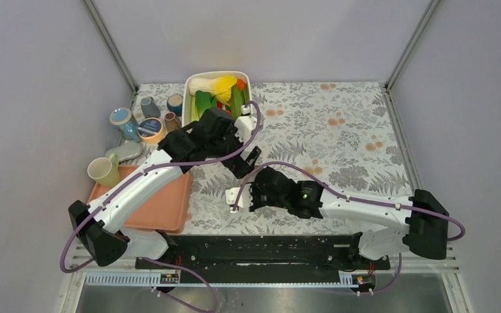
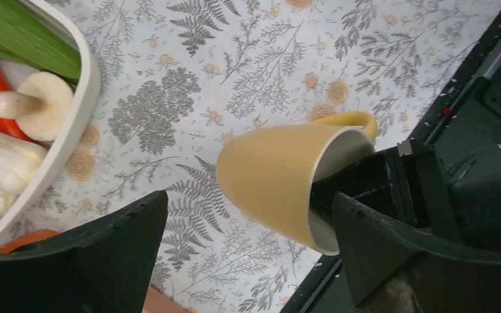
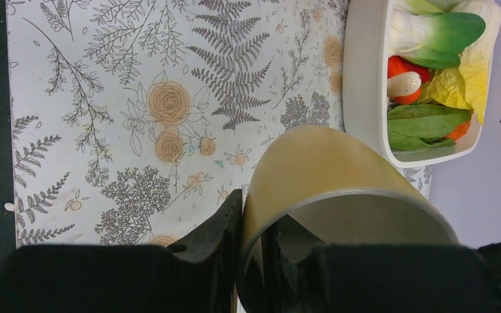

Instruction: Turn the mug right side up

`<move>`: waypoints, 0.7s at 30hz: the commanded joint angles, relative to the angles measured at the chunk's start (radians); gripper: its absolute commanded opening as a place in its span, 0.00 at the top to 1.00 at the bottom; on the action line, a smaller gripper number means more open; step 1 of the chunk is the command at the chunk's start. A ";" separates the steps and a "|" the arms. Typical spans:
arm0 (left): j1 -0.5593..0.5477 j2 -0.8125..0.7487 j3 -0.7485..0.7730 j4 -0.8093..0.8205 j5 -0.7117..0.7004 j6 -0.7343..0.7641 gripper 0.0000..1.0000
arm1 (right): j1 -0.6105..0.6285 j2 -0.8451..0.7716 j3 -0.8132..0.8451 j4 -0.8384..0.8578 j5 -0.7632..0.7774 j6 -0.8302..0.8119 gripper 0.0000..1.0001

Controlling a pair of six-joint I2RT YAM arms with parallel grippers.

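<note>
A tan mug (image 2: 271,176) with a pale inside lies tilted on its side over the fern-patterned table, its handle (image 2: 352,119) on the far side. My right gripper (image 3: 258,208) is shut on the mug (image 3: 319,163), one finger inside the rim and one outside. The mouth faces that gripper. My left gripper (image 2: 249,199) hangs open just above the mug, its fingers wide on either side and touching nothing. In the top view both grippers meet mid-table, the left gripper (image 1: 244,166) above the right gripper (image 1: 248,195), and the arms hide the mug.
A white dish of vegetables (image 1: 189,98) stands at the back, close to the left arm, and its rim (image 3: 365,78) shows in the right wrist view. Several cups (image 1: 130,124) and a tape roll (image 1: 151,129) crowd the back left. A yellow-green cup (image 1: 104,171) sits by an orange tray (image 1: 163,208).
</note>
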 commanded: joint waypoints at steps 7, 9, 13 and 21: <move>-0.047 0.069 0.001 0.036 -0.349 0.106 0.23 | 0.020 0.031 0.121 0.079 0.052 0.001 1.00; -0.050 0.073 -0.022 0.060 -0.367 0.131 0.30 | 0.020 0.041 0.131 0.078 0.059 0.004 1.00; -0.051 0.087 -0.050 0.067 -0.328 0.149 0.44 | 0.021 0.063 0.143 0.087 0.086 0.010 1.00; -0.053 0.138 -0.095 0.074 -0.297 0.170 0.51 | 0.021 0.091 0.163 0.111 0.167 0.012 1.00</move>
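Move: The yellow mug, pinched at its rim by the right hand, has its middle about 4 cm ahead of that hand, 2 cm to its left and roughly level. From the open left hand, the yellow mug lies some 7 cm below, 3 cm to the right and 1 cm back. The vegetable box is about 24 cm ahead and 7 cm left of the left hand, the orange mug 10 cm ahead and 21 cm left, both nearly 20 cm lower. Down about 5 cm and slightly forward, the left hand sinks to the yellow mug's rim, its fingers tipping some 10 degrees steeper and closing from wide open to about half, one inside the mouth and one outside the wall. The right hand keeps its rim grip, easing about 2 cm forward, a little down and left. ##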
